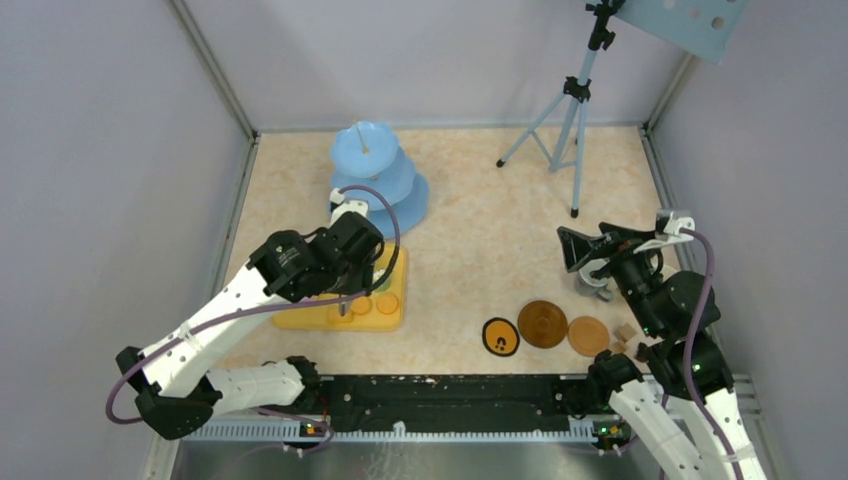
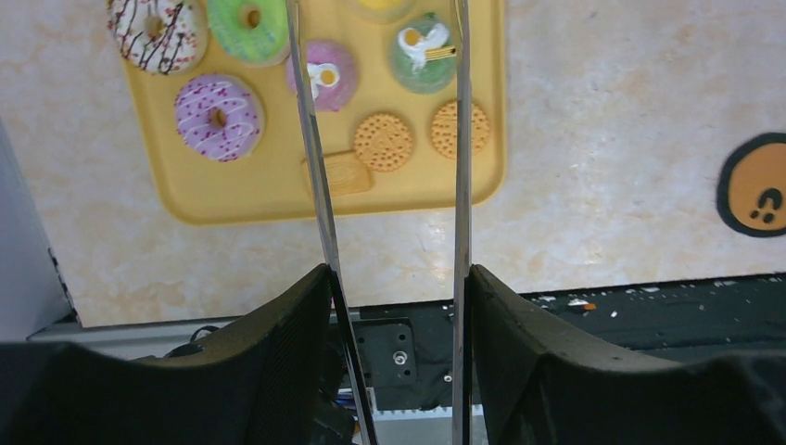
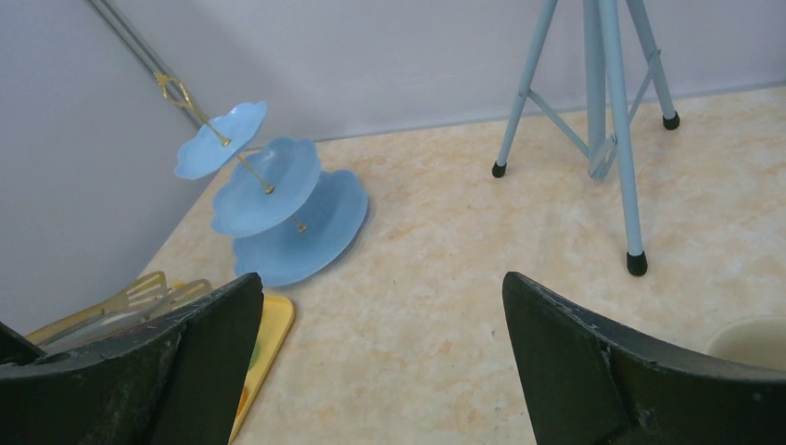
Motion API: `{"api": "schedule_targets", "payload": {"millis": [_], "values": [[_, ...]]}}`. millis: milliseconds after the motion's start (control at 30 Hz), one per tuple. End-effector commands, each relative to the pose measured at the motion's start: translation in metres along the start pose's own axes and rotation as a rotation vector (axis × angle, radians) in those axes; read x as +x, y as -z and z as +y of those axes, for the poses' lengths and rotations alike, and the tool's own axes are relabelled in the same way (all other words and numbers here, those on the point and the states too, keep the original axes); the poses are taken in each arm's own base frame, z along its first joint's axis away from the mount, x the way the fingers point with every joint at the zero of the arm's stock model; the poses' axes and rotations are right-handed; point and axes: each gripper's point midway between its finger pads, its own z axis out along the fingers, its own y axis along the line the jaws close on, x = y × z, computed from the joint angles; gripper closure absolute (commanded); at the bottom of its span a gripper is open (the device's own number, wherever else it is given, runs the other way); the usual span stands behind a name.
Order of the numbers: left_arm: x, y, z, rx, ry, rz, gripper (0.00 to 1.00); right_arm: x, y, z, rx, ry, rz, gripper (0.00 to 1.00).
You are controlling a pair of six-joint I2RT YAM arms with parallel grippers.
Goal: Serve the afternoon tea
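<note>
Toy pastries lie on the yellow tray (image 2: 269,199): a purple donut (image 2: 219,116), a green donut (image 2: 248,26), a purple cake (image 2: 332,82), a green cake (image 2: 419,57) and round biscuits (image 2: 384,141). My left gripper (image 2: 399,271) hovers over the tray's near edge, part open around the long metal tongs (image 2: 315,158), whose two arms run up across the cakes and out of frame. The light-blue three-tier stand (image 1: 378,175) stands behind the tray, with nothing on its tiers (image 3: 278,195). Brown coasters (image 1: 542,323) lie front right. My right gripper (image 3: 385,297) is open with nothing in it, near a cream mug (image 3: 755,338).
A blue tripod (image 1: 565,120) stands at the back right. An orange and black round mat (image 1: 500,336) lies left of the coasters, and small wooden pieces (image 1: 625,333) lie to their right. Grey walls close in the left, right and back sides.
</note>
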Motion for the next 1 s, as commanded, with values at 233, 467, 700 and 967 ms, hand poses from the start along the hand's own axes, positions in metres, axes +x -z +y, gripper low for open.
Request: {"api": "schedule_targets", "payload": {"millis": [233, 467, 700, 967], "values": [[-0.023, -0.029, 0.034, -0.076, 0.027, -0.054, 0.41, -0.006, -0.004, 0.005, -0.025, -0.007, -0.022, 0.01], [-0.021, -0.043, 0.049, -0.077, 0.080, -0.036, 0.42, -0.004, -0.004, 0.005, -0.023, -0.006, -0.017, 0.01], [-0.014, -0.046, 0.073, -0.136, 0.123, -0.024, 0.42, -0.002, -0.004, 0.005, -0.029, -0.006, -0.015, 0.01], [-0.008, -0.053, 0.081, -0.132, 0.179, -0.009, 0.42, -0.002, -0.004, 0.006, -0.031, -0.007, -0.012, 0.01]]}}
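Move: The left hand already holds the tongs; the green donut lies about 10 cm ahead of it, 8 cm to its left and 19 cm below. Also on the tray, at that depth, the striped donut is about 11 cm ahead and 14 cm left, the purple donut 5 cm ahead and 12 cm left, and the pink cake 6 cm ahead and 4 cm left. From the idle right hand, the green donut is about 49 cm left, 6 cm ahead and 29 cm below. Left hand carries the tongs about 8 cm left, some 4 cm forward and down, towards the green donut. ##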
